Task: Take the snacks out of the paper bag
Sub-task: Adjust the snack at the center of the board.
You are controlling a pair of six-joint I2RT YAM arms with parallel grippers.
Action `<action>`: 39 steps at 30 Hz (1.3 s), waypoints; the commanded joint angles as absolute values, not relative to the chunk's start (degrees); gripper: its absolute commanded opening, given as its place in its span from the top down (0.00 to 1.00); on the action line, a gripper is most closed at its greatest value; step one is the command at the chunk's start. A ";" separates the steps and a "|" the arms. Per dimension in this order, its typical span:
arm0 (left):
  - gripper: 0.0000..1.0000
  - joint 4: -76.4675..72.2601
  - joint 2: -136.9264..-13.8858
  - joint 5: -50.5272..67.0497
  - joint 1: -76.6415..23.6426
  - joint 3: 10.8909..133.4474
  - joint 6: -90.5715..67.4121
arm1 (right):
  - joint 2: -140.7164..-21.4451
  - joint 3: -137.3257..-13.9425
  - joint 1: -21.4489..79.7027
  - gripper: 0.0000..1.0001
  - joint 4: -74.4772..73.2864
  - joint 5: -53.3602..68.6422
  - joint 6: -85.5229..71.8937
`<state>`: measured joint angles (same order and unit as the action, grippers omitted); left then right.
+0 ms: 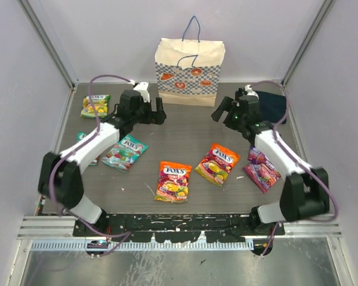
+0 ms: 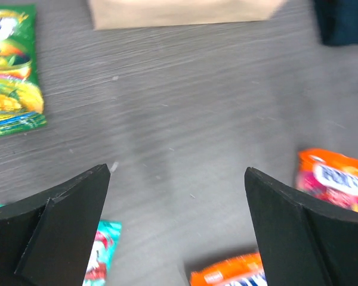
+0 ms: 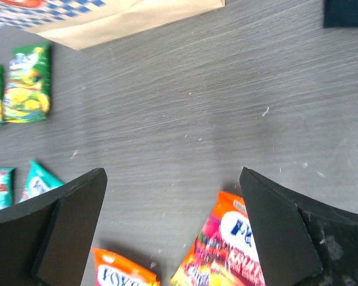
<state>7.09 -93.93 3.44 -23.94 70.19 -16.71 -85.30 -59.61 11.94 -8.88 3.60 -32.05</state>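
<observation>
The paper bag (image 1: 190,71) stands upright at the back centre; its base shows in the left wrist view (image 2: 179,12) and the right wrist view (image 3: 107,21). Fox's snacks lie on the table: a green packet (image 1: 95,105), a teal packet (image 1: 125,152), two orange packets (image 1: 173,181) (image 1: 218,163) and purple packets (image 1: 261,168). Another teal packet (image 1: 82,137) is partly hidden under the left arm. My left gripper (image 1: 157,110) (image 2: 176,170) is open and empty, in front of the bag's left side. My right gripper (image 1: 222,110) (image 3: 173,171) is open and empty, in front of its right side.
A dark navy folded cloth (image 1: 271,106) lies at the back right, beside the right gripper. Grey walls close the table on the left, back and right. A metal rail (image 1: 179,229) runs along the near edge.
</observation>
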 commanded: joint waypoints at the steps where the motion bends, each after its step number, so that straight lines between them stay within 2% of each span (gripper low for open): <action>1: 0.02 14.04 -79.02 1.22 -29.74 66.02 -13.76 | -72.15 -57.95 12.40 0.00 -20.28 -1.68 -34.70; 6: 0.02 23.18 -66.11 -5.45 -38.22 57.84 -19.70 | -65.00 -58.48 15.89 0.03 -39.30 -6.57 -35.81; 8: 0.02 23.81 -62.41 -9.92 -45.32 54.37 -20.77 | -63.00 -58.38 18.59 0.04 -45.30 -9.97 -39.25; 11: 0.02 27.77 -60.24 -18.09 -54.16 53.02 -22.94 | -62.10 -58.40 23.40 0.01 -52.46 -15.19 -46.96; 14: 0.02 32.62 -62.25 -22.07 -58.65 54.30 -26.93 | -64.50 -58.12 28.15 0.00 -56.15 -17.51 -54.19; 19: 0.02 40.97 -71.74 -24.68 -60.22 59.41 -36.16 | -71.45 -56.06 30.60 0.00 -53.74 -15.72 -58.89; 25: 0.02 46.73 -85.54 -21.85 -60.21 68.24 -37.94 | -78.80 -54.44 30.28 0.00 -45.42 -17.53 -57.56; 31: 0.02 48.77 -91.74 -15.26 -60.12 71.58 -40.44 | -85.74 -54.69 30.15 0.00 -40.32 -16.05 -56.17; 39: 0.02 45.48 -96.10 -6.31 -59.30 70.65 -40.54 | -88.56 -53.09 29.62 0.01 -36.75 -16.26 -55.71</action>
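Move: Back towards the base, about 26 cm from the left hand, 5 cm to its right and 14 cm below, lies the centre orange snack; from this hand the teal snack is some 13 cm back and 14 cm left. The slanted orange snack lies about 15 cm back from the right hand, 1 cm left and 13 cm below; from the right hand the purple snack is 20 cm back and 17 cm right, the centre orange snack 23 cm back and 19 cm left. Drawing back from near the paper bag, both hands arc up, then sink over the two orange snacks with fingers wide open, tipping some 30 degrees more downward. The left travels about 25 cm back and 7 cm right to stop above the centre snack; the right goes back 18 cm, then eases 3 cm forward as it drops low around the slanted one. ##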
